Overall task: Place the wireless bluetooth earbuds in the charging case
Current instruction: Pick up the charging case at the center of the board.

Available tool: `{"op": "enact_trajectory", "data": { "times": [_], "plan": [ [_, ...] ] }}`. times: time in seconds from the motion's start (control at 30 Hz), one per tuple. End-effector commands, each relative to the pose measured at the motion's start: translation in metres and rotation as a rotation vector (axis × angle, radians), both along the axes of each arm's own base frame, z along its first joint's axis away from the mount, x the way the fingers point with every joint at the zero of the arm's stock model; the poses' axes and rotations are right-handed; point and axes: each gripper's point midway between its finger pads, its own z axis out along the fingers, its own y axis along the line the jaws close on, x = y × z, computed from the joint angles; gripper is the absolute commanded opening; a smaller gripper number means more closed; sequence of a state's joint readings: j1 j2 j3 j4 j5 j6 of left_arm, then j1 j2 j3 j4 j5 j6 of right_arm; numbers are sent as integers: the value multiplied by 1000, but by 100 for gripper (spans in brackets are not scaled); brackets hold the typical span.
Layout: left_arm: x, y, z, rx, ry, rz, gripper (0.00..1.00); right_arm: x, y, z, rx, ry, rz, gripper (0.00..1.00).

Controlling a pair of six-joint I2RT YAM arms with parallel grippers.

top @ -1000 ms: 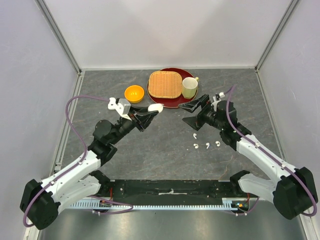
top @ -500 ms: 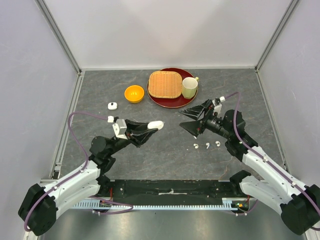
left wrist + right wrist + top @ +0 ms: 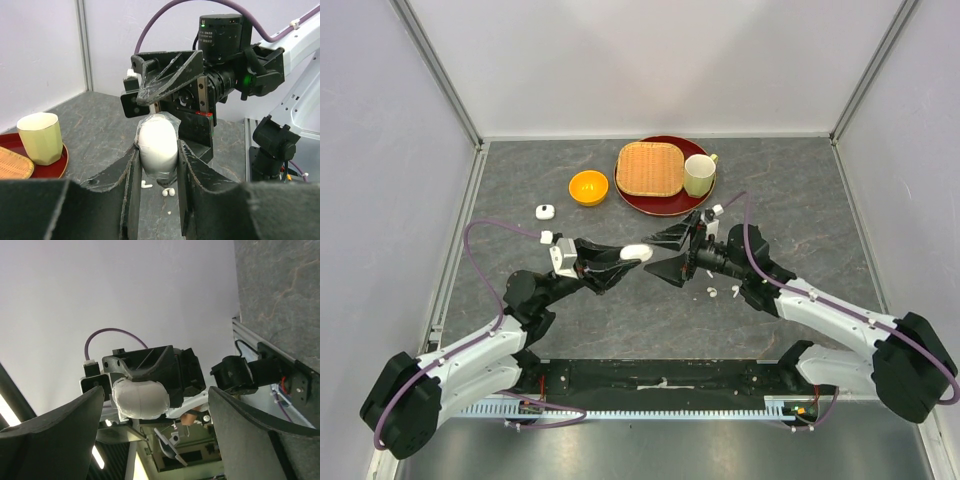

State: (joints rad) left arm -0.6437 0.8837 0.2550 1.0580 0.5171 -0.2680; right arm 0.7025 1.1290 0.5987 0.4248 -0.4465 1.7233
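Note:
The white, egg-shaped charging case is held off the table, with my left gripper shut on its sides. In the left wrist view the case sits upright between the black fingers. My right gripper faces it, open wide, its fingertips just short of the case's free end. In the right wrist view the case shows in the gap of the right gripper, untouched. The small white earbuds lie on the grey table below the right arm, partly hidden by it.
A second small white case lies at the left. An orange bowl stands behind it. At the back a red tray carries a woven basket and a pale cup. Grey walls close off both sides.
My left arm has carried the case a little nearer to me. My right arm has swung left until its open jaws face the case. The second white case has come into full view.

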Motion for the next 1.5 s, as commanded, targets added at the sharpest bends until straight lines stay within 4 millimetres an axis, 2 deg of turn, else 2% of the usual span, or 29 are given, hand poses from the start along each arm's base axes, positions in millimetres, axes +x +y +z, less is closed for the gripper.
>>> {"op": "enact_trajectory", "data": {
  "times": [0.0, 0.2, 0.53, 0.8, 0.83, 0.87, 0.9, 1.13, 1.2, 1.33, 1.47],
  "plan": [
    [-8, 2, 26, -63, -81, -22, 2, -1, 7, 37, 152, -28, 1, 90],
    [-9, 1, 25, -57, -81, -30, 2, -3, 8, 35, 193, 25, 4, 72],
    [-4, -1, 23, -57, -75, -18, 2, -14, 11, 44, 250, 81, 52, 69],
    [-6, -4, 21, -58, -57, -39, 2, -18, 13, 47, 305, 93, 73, 59],
    [-5, -3, 21, -58, -55, -34, 2, -18, 14, 47, 304, 96, 76, 58],
    [-5, -3, 20, -57, -53, -34, 2, -20, 15, 47, 304, 93, 79, 50],
    [-5, -3, 20, -57, -53, -34, 2, -20, 15, 47, 304, 93, 77, 47],
    [-4, -5, 19, -55, -27, -42, 2, -20, 14, 44, 299, 83, 66, 34],
    [-1, -6, 16, -48, 5, -42, 2, -20, 15, 44, 282, 59, 61, 24],
    [1, -10, 17, -54, 56, -61, 17, -17, 16, 39, 191, 7, 35, 14],
    [2, -12, 16, -47, 75, -66, 24, -13, 16, 30, 94, -16, 6, 12]
  ]
}}
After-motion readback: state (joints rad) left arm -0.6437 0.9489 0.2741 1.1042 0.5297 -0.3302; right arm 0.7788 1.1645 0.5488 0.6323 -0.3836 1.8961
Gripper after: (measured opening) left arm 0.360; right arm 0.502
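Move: The white charging case, still pinched in the left fingertips, sits about 3 cm to the left of the right hand, roughly 1 cm back and 2 cm higher. From the left hand its middle is some 2 cm to the right, 1 cm ahead and 1 cm up. The nearest loose earbud lies on the table about 13 cm right of the right hand, level with it and 25 cm below; the mug is about 30 cm ahead, 12 cm right and 20 cm down. Upward, leftward and slightly back, the right hand eases about 2 cm in to the charging case, its fingertips tipping up some 10 degrees. Its wide-open fingers then close to about half and pinch the exposed end of the case. The left hand stays almost in place and keeps its grip, so both hands hold the case. ##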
